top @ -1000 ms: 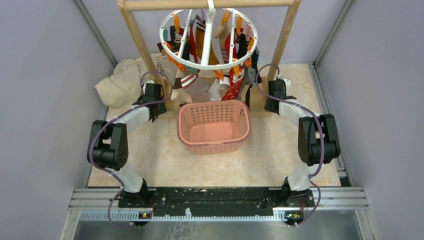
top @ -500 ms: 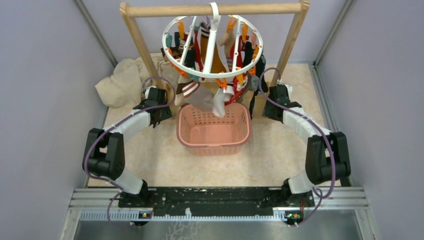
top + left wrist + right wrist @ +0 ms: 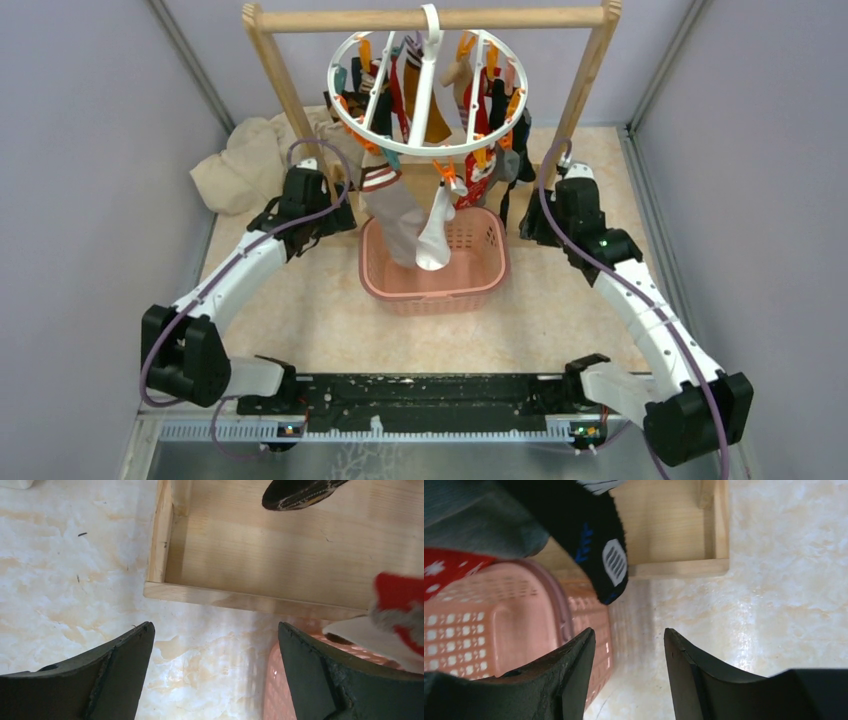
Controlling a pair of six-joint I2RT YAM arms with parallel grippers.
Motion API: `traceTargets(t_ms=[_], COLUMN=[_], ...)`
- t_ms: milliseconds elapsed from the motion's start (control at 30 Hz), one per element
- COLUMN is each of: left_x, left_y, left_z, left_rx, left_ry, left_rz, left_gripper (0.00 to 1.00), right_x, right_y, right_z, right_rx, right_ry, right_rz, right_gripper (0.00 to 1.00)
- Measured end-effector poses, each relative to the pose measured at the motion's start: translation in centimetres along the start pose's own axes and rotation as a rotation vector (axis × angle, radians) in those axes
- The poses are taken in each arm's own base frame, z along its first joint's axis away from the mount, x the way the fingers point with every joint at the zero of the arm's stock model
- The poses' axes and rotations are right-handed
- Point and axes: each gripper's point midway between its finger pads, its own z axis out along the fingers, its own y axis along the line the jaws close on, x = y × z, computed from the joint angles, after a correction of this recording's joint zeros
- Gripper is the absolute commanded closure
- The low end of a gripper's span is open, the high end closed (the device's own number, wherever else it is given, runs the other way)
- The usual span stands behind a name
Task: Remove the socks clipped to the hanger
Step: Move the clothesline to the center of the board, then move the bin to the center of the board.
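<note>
The hanger [image 3: 497, 122], a white ring with orange and teal clips, hangs from the wooden rail. Several socks [image 3: 488, 110] in red, black, grey and tan are clipped around it. A grey sock with a striped cuff [image 3: 395, 215] and a white sock [image 3: 437, 228] dangle low over the pink basket. My left gripper [image 3: 338, 216] [image 3: 215, 630] is open wide and empty, left of these socks and apart from them. My right gripper [image 3: 527, 228] [image 3: 630, 632] is open and empty, below a black sock [image 3: 594, 535] and beside a grey sock [image 3: 474, 515] and a red one [image 3: 449, 570].
The pink slotted basket [image 3: 485, 275] [image 3: 499, 625] sits under the hanger between both grippers. The wooden frame's base board [image 3: 260, 545] [image 3: 674, 530] lies behind it, its posts [image 3: 283, 90] on either side. A beige cloth pile [image 3: 240, 160] lies at the back left.
Both arms have risen and both grippers have opened wider. The hanger has swung, and the grey and white socks now hang lower over the basket.
</note>
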Motion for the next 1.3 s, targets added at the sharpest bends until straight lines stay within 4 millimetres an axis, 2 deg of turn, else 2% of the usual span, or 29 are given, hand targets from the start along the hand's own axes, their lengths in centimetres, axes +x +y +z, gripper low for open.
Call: traceTargets(t_ms=[133,467,700,900,1000,1200,1300], left_x=[-0.5,-0.8,-2.0,-2.2,-2.3,-2.5,-2.7], left_y=[0.0,0.2,0.1,0.0,0.0,-0.1,-0.2], left_z=[-0.9,-2.2,-3.9,-4.5,-4.7,-5.3,-5.6], left_rx=[0.012,0.017,0.035,0.047,0.054,0.067,0.072], left_ry=[-0.021,-0.031,-0.073,-0.085,-0.088,-0.103,-0.11], left_rz=[0.004,0.012,0.011,0.012,0.011,0.008,0.006], left_gripper=[0.01,0.01,0.01,0.01,0.01,0.01,0.01], right_x=[0.6,3.0,5.1,6.2,6.6,6.7,6.7], right_y=[1.7,5.8,6.9,7.1,6.9,6.6,6.6], right_z=[-1.5,-2.6,-1.9,-1.2,-0.9,-0.8,-0.8], right_rx=[-0.091,-0.266,-0.262,-0.213,-0.186,-0.16,-0.157], right_ry=[0.015,0.091,0.153,0.169,0.173,0.175,0.173], right_rz=[-0.034,-0.141,-0.208,-0.256,-0.269,-0.261,-0.253], right_gripper=[0.46,0.46,0.46,0.47,0.55,0.77,0.81])
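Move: The basket's right rim, where the right fingers will close, lies about 7 cm to the left of the right hand, 4 cm back and 3 cm lower. The black sock's toe hangs some 5 cm left of that hand and 4 cm ahead; the white sock hangs roughly 18 cm to its left, about level fore and aft and a little higher. From the left hand, that rim is some 30 cm to the right, 7 cm back, at about the same height. Right hand swings about 8 cm left, back and finally down, pinching the basket's right rim; left hand rises 5 cm. ##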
